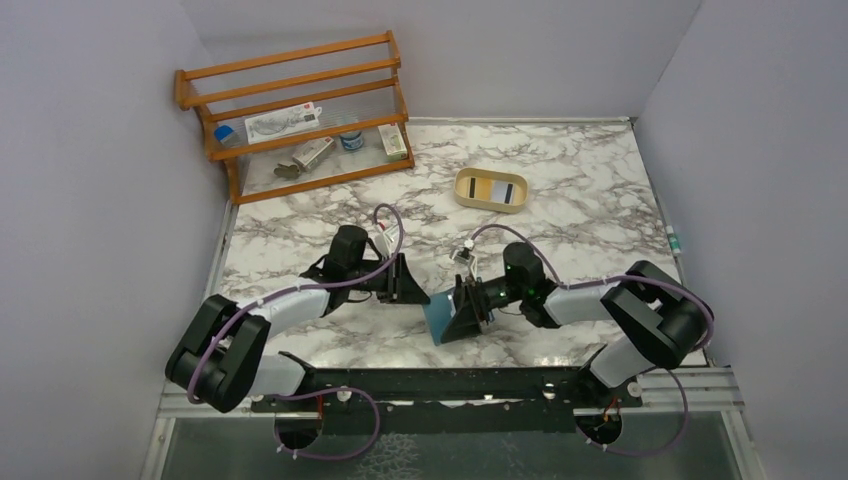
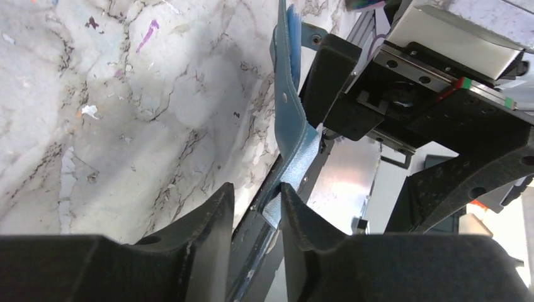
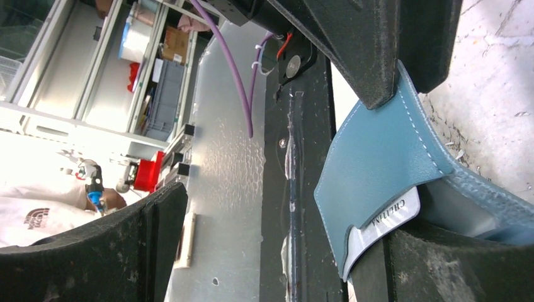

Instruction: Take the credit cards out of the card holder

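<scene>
The teal card holder [image 1: 437, 318] is held up, partly unfolded, above the marble between my two grippers. In the right wrist view its flap [image 3: 378, 151] hangs open, and a pale card [image 3: 385, 219] with dark lettering sticks out of a pocket. My right gripper [image 3: 283, 211] is wide open, with the holder leaning on one finger [image 3: 441, 270]. In the top view the right gripper [image 1: 468, 312] sits at the holder's right side, partly over it. My left gripper [image 2: 255, 189] is open by a narrow gap. The holder's [image 2: 296, 141] lower corner is in that gap, against one finger [image 2: 302, 226].
A tan rounded tray [image 1: 462, 190] with flat striped pieces in it lies at the back centre. A wooden rack [image 1: 300, 100] with small packets stands at the back left. The table's metal front rail [image 1: 450, 380] runs just below the grippers.
</scene>
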{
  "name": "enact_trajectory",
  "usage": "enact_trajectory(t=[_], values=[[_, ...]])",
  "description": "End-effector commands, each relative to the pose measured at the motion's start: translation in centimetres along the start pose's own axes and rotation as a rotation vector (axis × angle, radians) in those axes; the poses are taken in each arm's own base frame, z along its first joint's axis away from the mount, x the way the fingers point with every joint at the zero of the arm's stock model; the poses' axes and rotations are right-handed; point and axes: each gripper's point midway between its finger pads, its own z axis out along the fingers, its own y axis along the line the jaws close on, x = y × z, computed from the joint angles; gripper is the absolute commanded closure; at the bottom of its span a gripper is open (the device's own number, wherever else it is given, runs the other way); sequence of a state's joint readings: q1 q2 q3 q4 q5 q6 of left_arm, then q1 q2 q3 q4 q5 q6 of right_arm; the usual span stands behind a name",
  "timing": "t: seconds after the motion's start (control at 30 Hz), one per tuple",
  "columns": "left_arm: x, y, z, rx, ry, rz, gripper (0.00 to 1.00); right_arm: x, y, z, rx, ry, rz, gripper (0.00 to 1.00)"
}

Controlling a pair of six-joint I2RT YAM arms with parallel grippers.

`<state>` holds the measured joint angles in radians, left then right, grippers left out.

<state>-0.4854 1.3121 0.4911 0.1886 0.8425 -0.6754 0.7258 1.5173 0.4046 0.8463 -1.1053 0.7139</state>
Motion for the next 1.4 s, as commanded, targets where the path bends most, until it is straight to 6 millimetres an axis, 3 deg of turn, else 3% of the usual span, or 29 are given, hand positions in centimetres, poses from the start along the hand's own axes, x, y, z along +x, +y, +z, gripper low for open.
enact_trajectory(t=[0.0, 0.1, 0.17, 0.27, 0.53, 0.97, 1.13, 1.23, 1.37], values=[[-1.4, 0.0, -0.1, -0.002, -0.113, -0.004, 0.71, -0.7, 1.1, 0.3, -0.074, -0.020, -0.075, 0.09], [-1.8, -0.8, -0.5, 0.010, -0.134, 0.014, 0.85, -0.8, 1.1, 0.4, -0.083, -0.020, -0.074, 0.09], [-2.0, -1.3, -0.7, 0.019, -0.146, 0.019, 0.88, -0.8, 0.9, 0.5, -0.081, -0.019, -0.074, 0.09], [-2.0, -1.6, -0.9, 0.026, -0.150, 0.014, 1.00, -1.0, 0.8, 0.5, -0.075, -0.022, -0.075, 0.09], [-1.2, -2.0, -1.3, 0.048, -0.126, 0.021, 1.00, -0.9, 0.6, 0.6, -0.072, -0.016, -0.073, 0.09], [-1.8, -0.6, -2.7, -0.079, -0.067, 0.040, 1.00, -0.7, 1.7, -1.6, -0.105, -0.066, -0.070, 0.09], [-2.0, -0.8, -2.9, -0.080, -0.066, 0.044, 1.00, -0.7, 1.3, -1.7, -0.090, -0.061, -0.070, 0.11], [-2.1, -1.0, -3.0, -0.075, -0.068, 0.046, 1.00, -0.8, 0.8, -1.6, -0.076, -0.058, -0.065, 0.21], [-2.4, -1.5, -3.1, -0.066, -0.076, 0.057, 1.00, -0.7, -0.3, -1.4, -0.030, -0.051, -0.035, 0.61]])
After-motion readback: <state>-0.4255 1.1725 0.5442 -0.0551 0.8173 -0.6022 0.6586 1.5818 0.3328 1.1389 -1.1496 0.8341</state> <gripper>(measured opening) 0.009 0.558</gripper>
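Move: The open card holder hangs between the hands, its middle about 5 cm right of the left hand, 2 cm back and 2 cm below. From the right hand, the protruding card edge is roughly 2 cm ahead, 1 cm left and 3 cm below. The tray lies some 26 cm ahead of the right hand, 8 cm to its right and 10 cm lower. The left hand pinches the holder's edge, rising, then going left, about 2 cm each; right fingers finally half close. ##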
